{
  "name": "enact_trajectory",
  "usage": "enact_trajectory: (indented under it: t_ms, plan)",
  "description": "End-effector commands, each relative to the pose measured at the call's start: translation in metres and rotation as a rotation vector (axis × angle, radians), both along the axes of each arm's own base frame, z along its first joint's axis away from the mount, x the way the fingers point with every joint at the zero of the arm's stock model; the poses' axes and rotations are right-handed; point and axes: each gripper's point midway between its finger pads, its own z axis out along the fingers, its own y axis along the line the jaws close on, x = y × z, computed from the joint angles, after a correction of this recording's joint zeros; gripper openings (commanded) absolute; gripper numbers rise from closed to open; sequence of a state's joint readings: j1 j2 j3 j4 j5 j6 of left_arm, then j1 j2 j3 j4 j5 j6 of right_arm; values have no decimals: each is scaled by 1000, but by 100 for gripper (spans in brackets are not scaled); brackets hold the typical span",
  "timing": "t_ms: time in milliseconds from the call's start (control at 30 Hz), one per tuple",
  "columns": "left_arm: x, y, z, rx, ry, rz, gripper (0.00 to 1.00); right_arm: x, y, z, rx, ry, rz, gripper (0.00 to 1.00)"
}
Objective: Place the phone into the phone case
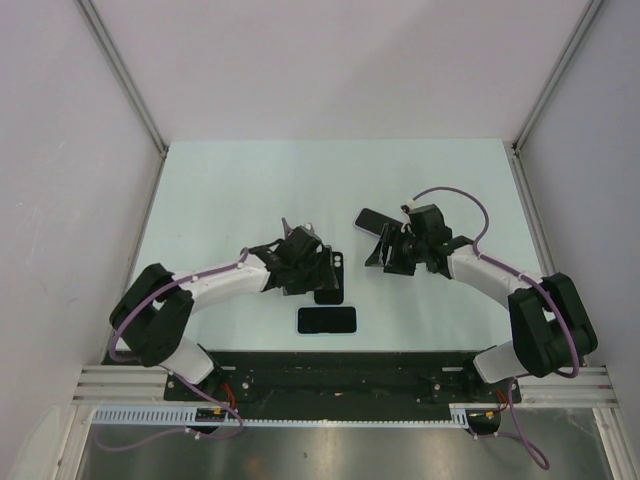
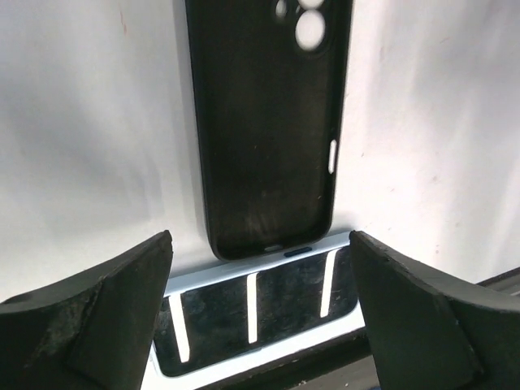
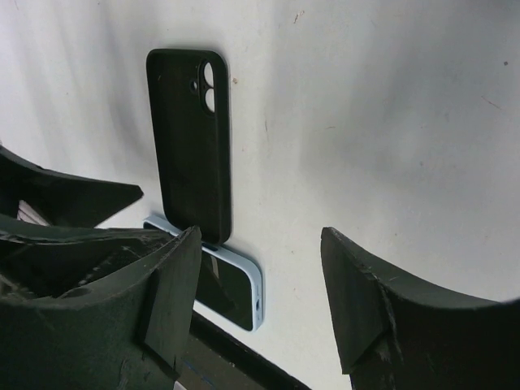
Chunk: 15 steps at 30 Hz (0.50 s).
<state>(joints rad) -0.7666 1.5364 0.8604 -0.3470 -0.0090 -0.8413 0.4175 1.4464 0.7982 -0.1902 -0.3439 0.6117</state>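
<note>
The phone (image 1: pixel 326 320) lies flat and screen up near the table's front edge; its rim (image 2: pixel 244 276) is light blue. The black phone case (image 1: pixel 333 287) lies open side up just behind it, its lower end (image 2: pixel 268 236) touching the phone's long edge. My left gripper (image 1: pixel 312 268) hovers over the case's near end, open (image 2: pixel 260 244), one finger on either side and nothing held. My right gripper (image 1: pixel 371 242) stands to the right of the case, open and empty (image 3: pixel 260 236). From there, case (image 3: pixel 191 142) and phone (image 3: pixel 240 284) lie ahead on the left.
The pale table (image 1: pixel 220 200) is walled by white panels at the back and both sides. A black base rail (image 1: pixel 340 375) runs along the near edge, just in front of the phone. The left gripper's fingers (image 3: pixel 69 203) show at the left of the right wrist view.
</note>
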Motion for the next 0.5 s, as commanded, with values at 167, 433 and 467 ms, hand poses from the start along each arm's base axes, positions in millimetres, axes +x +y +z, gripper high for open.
enact_trajectory:
  t_ms: [167,433,467]
  plan:
    - [64,-8,50,42,-245,-195,95,-14,7,3,-38,-16,53,65]
    - [95,-1,51,250,-359,-385,96,-18,10,-5,-52,0,59,65]
    - [98,-1,48,268,-361,-399,95,-18,10,-4,-50,-3,59,65]
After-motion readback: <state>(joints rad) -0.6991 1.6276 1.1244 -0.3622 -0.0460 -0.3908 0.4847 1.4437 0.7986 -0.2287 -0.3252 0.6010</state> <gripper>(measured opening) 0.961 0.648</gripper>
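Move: The empty black phone case lies just under the left hand, its middle about 4 cm ahead, 2 cm to the right and 3 cm below. The pale-rimmed cased phone is some 6 cm back and 1 cm right; the purple-rimmed one about 18 cm ahead and 14 cm right. From the right hand, the case is about 4 cm back, 12 cm left and 7 cm below. Still wide open, the left hand sweeps about 8 cm forward, 5 up, over the case; right edges 2 cm back. ##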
